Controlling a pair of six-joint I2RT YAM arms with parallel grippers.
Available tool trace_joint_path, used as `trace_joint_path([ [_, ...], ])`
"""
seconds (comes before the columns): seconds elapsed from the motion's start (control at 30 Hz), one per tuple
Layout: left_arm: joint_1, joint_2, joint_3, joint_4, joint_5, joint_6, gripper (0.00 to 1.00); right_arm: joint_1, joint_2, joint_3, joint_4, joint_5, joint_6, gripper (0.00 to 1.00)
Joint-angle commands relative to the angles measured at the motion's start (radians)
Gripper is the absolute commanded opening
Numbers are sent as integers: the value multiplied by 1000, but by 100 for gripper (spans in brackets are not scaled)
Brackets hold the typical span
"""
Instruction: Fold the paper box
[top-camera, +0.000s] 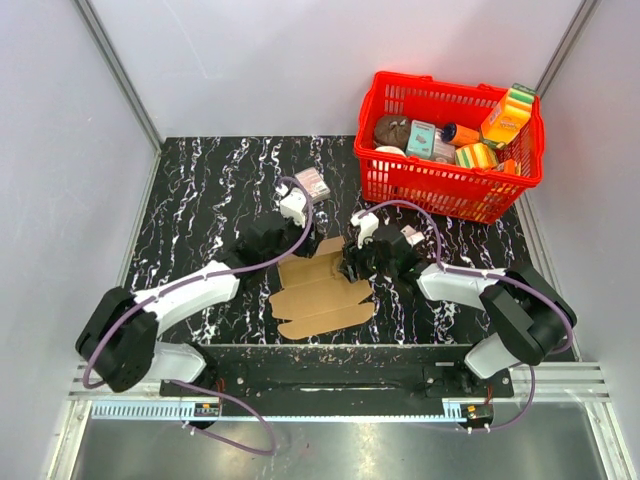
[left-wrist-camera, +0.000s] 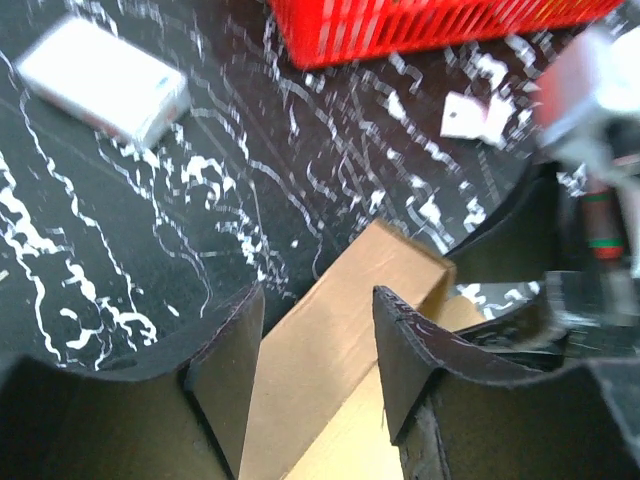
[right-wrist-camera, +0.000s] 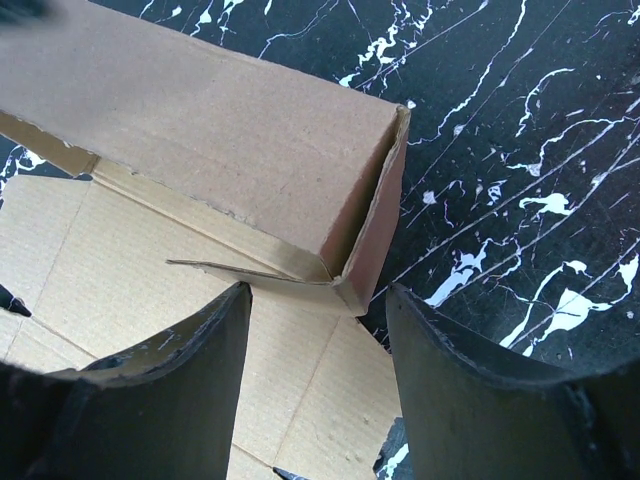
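Observation:
The paper box (top-camera: 325, 295) is a brown die-cut cardboard sheet lying on the black marbled table between the two arms. In the right wrist view one long panel (right-wrist-camera: 200, 110) is folded up into a wall with a corner flap, and the rest lies flat. My left gripper (top-camera: 297, 243) is at the sheet's far left corner. Its jaws stand open astride the raised cardboard strip (left-wrist-camera: 345, 300), midway point (left-wrist-camera: 318, 330). My right gripper (top-camera: 352, 265) hovers over the sheet's right edge, open (right-wrist-camera: 318, 300), just short of the folded corner and holding nothing.
A small white-and-pink carton (top-camera: 312, 183) lies on the table behind the left gripper, also seen as a blurred white carton (left-wrist-camera: 105, 80). A red basket (top-camera: 400, 185) of printed grocery packs stands at the back right. Grey walls enclose the table.

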Motion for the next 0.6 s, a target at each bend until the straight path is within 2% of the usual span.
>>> trace_joint_path([
  [0.0,28,105,52,36,53,-5,52,6,0,-4,52,-17,-17,63],
  [0.57,94,182,23,118,165,7,55,5,2,-55,170,-26,-61,63],
])
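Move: The paper box's folded far panel lies under the left gripper, about 9 cm below it and roughly 2 cm back. From the left hand, the box's right corner flap is some 6 cm right, 5 cm back and 11 cm lower; the white carton sits about 14 cm ahead, straight out and 15 cm lower. The right hand already has that flap between its parted fingertips, about 1 cm ahead of the hand point. Bring the left gripper quickly down about 5 cm towards the paper box's far panel, tipping the fingers slightly further down, then ease it forward about 1 cm over the panel at that height. Keep its fingers half open, astride the line of the panel's far edge. Hold the right gripper in place at the corner flap, its fingers still apart around it. ##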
